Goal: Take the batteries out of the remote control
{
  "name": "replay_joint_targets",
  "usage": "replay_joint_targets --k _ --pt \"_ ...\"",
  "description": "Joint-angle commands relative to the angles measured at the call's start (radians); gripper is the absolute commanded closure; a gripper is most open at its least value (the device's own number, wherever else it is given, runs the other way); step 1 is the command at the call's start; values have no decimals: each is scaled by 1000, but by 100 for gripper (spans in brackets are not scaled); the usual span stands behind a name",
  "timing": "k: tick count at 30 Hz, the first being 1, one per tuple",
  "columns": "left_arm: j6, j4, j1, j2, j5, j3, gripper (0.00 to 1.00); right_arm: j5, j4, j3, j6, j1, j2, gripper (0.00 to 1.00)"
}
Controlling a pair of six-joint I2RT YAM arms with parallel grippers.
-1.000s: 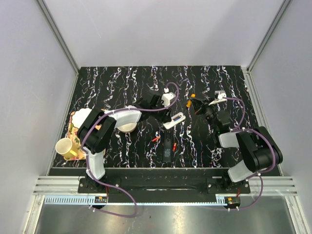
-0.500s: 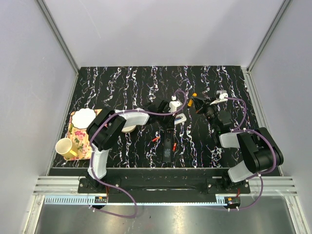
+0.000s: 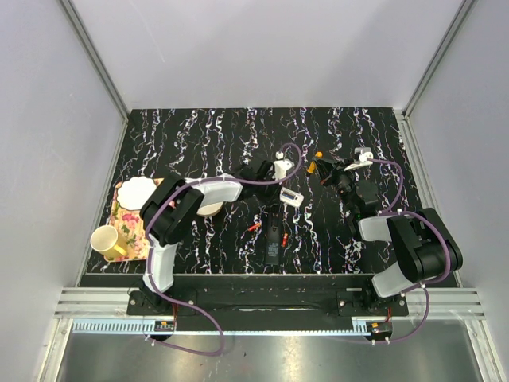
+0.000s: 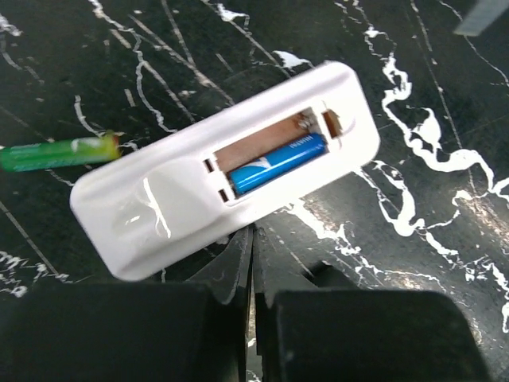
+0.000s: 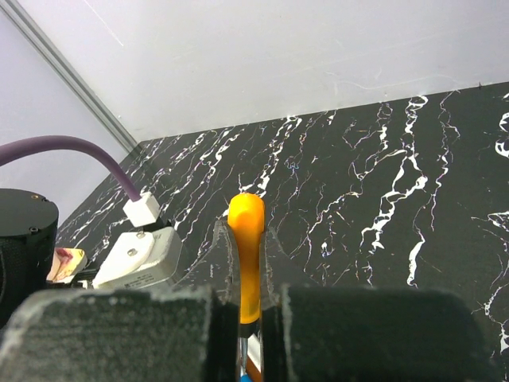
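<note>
The white remote control (image 4: 215,175) lies slot-up on the black marbled table, seen small in the top view as the remote control (image 3: 291,196). One blue battery (image 4: 278,163) sits in the slot, and the space beside it is bare. A green battery (image 4: 56,153) lies on the table just past the remote's end. My left gripper (image 4: 253,237) is shut with nothing in it, its tips at the remote's near edge. My right gripper (image 5: 248,263) is shut on an orange stick (image 5: 246,227) and is held above the table right of the remote, where the top view shows the right gripper (image 3: 322,169).
A black handset-like piece (image 3: 273,240) and small red bits (image 3: 254,227) lie near the front middle. A yellow cup (image 3: 107,241), a white dish (image 3: 135,191) and a floral mat (image 3: 126,223) sit at the left edge. The left wrist's white camera (image 5: 135,259) is close to my right gripper.
My left arm swung right to the remote and its gripper closed. The remote shifted slightly right and turned. The right arm barely moved.
</note>
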State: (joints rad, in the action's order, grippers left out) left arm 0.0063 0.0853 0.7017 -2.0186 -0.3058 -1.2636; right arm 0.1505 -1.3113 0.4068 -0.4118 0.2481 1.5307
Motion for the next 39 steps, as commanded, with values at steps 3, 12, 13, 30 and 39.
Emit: replay_joint_targets --k 3,12,13,30,39 --pt "21 64 -56 17 73 9 99 -6 -115 0 5 -7 -17 100" --pt "18 79 -96 0 73 -34 100 4 -117 3 1 -7 -7 100" --pt "20 86 -96 -6 73 -43 100 3 -117 1 -2 -9 -10 100" --pt "26 122 -94 -91 56 -197 100 6 -118 1 -2 -9 -4 100" --pt "20 136 -51 -143 30 -272 100 14 -118 4 -7 -9 2 100"
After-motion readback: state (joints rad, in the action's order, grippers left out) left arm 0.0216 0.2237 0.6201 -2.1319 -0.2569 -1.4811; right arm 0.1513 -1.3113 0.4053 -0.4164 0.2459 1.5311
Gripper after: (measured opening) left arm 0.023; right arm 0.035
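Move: Just ahead and to the right of the left hand's shut fingertips, the white remote control lies with its middle about 2 cm forward and 3 cm to the right, roughly at tip height. The green battery is some 8 cm straight ahead, by the remote's far end, and the black remote's middle is about 12 cm back and 1 cm left. From the right hand the white remote is about 6 cm left, 5 cm back and 17 cm below. Sweeping low over the table with shut fingers, the left hand first goes forward and left about 5 cm on the diagonal, along the white remote's near side and pushing its forward end round. It then curves forward and right some 3 cm, ending at the remote's forward-left corner, with barely a turn of the wrist. The right hand stays still, keeping its grip on the orange screwdriver. ##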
